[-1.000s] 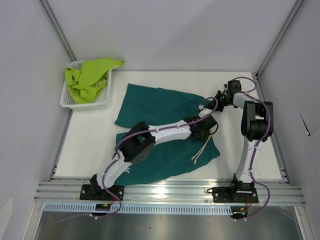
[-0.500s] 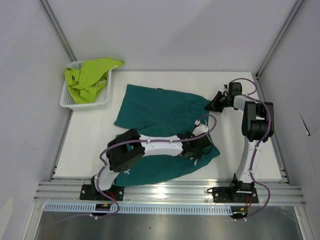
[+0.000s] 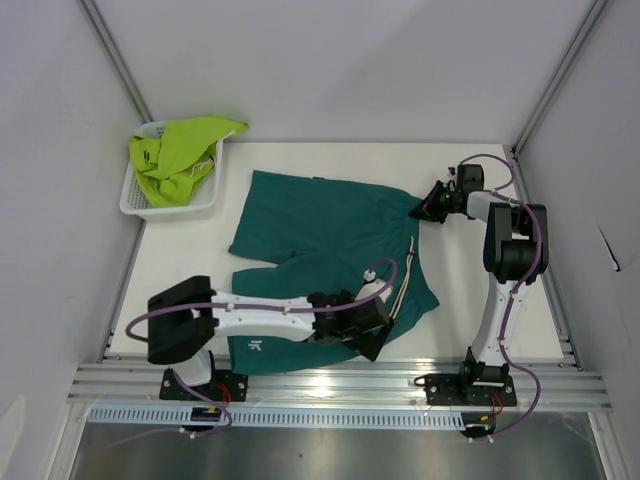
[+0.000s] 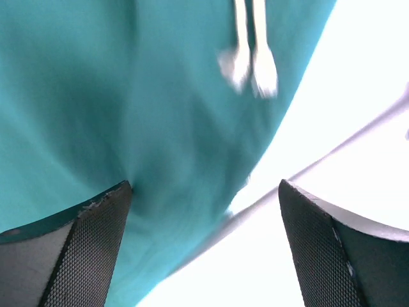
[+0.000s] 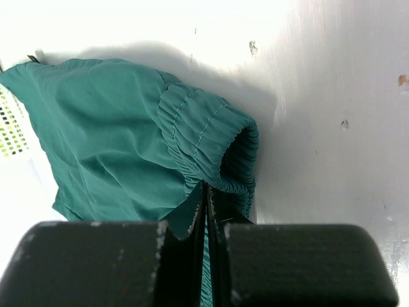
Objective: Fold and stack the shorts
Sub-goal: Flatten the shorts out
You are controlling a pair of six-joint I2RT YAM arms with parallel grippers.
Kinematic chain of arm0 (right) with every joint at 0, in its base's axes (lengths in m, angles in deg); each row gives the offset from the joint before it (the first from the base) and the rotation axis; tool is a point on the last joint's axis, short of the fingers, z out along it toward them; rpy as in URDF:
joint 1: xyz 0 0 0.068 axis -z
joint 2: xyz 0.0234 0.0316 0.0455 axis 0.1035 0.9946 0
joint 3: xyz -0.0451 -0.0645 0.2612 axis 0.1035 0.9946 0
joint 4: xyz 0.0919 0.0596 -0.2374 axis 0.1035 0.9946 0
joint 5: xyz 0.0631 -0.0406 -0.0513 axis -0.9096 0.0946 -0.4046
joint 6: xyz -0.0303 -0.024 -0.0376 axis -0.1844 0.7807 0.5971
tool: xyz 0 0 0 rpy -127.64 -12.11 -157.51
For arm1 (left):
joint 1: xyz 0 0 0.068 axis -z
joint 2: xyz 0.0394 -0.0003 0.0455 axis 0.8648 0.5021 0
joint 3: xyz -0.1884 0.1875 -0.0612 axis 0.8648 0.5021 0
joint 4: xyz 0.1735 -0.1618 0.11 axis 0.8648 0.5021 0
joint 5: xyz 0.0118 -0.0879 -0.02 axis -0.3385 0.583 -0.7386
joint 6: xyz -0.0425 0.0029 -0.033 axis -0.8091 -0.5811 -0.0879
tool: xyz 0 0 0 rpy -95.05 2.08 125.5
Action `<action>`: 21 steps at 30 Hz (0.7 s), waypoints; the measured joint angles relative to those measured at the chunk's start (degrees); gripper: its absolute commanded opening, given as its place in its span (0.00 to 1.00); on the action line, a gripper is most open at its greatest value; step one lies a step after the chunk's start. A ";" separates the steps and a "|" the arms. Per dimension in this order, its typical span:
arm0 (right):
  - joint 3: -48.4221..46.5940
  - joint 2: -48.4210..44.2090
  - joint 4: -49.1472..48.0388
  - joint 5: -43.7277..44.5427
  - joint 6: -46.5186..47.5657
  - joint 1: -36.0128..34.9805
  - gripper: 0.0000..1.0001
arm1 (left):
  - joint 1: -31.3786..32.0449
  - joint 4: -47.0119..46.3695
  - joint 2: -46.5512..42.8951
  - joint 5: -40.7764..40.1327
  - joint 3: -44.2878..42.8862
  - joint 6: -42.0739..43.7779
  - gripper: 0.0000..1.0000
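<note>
The dark teal shorts [image 3: 320, 235] lie spread flat mid-table, their pale drawstring [image 3: 405, 285] trailing toward the near right hem. My left gripper [image 3: 378, 322] hovers open over that near right edge, with nothing between its fingers [image 4: 70, 249]. The left wrist view shows teal fabric [image 4: 128, 96] and the drawstring ends [image 4: 252, 64] ahead. My right gripper [image 3: 425, 208] is shut on the gathered waistband corner [image 5: 211, 137] at the far right of the teal shorts. The lime shorts [image 3: 180, 155] lie bunched in the basket.
A white mesh basket [image 3: 190, 208] stands at the far left corner, with lime fabric spilling over its rim. An aluminium rail [image 3: 340, 380] runs along the near edge by the arm bases. Grey walls close in both sides.
My left gripper opened, let go of the teal shorts and drew back toward the near edge as the arm swung low. The shorts now lie flatter. The right gripper kept its grip.
</note>
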 measured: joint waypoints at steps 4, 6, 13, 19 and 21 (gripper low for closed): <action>0.17 -0.02 -1.09 0.55 0.00 -0.02 0.05 | 1.88 -2.10 -5.81 2.64 8.07 -1.27 0.98; 0.28 -0.02 -1.46 0.63 0.00 -0.02 0.04 | 2.36 -2.56 -8.79 3.17 12.79 -2.19 0.98; -0.26 -0.02 -1.03 2.82 -1.42 0.00 0.02 | 1.57 3.80 -27.41 0.98 19.98 -5.79 0.99; -5.90 0.15 6.08 11.58 -1.79 0.09 0.04 | -5.35 5.66 -37.38 0.63 21.90 -6.51 0.99; -10.60 1.81 10.12 14.19 -1.57 0.48 0.04 | -9.25 6.12 -40.09 1.03 24.02 -6.54 0.99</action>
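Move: The right fingers are already shut on the waistband's far-right corner, just above the table. The table's far-right corner lies about 17 cm ahead of them and 21 cm to their right, and the drawstring's middle about 17 cm back and 2 cm left. The left hand is open, some 4 cm above the shorts: the leg's white logo is about 25 cm to its left and 5 cm back, the drawstring ends some 2 cm ahead and 2 cm right. Keeping its pinch on the waistband corner, the right hand barely creeps at first, then pulls it about 5 cm to the right and forward, rising slightly and turning some 10 degrees clockwise. The wide-open left hand swings back and left with a small dip, then rises and curves forward again, ending some 13 cm left and 5 cm higher, away from the drawstring ends towards the logo, turning counter-clockwise. ##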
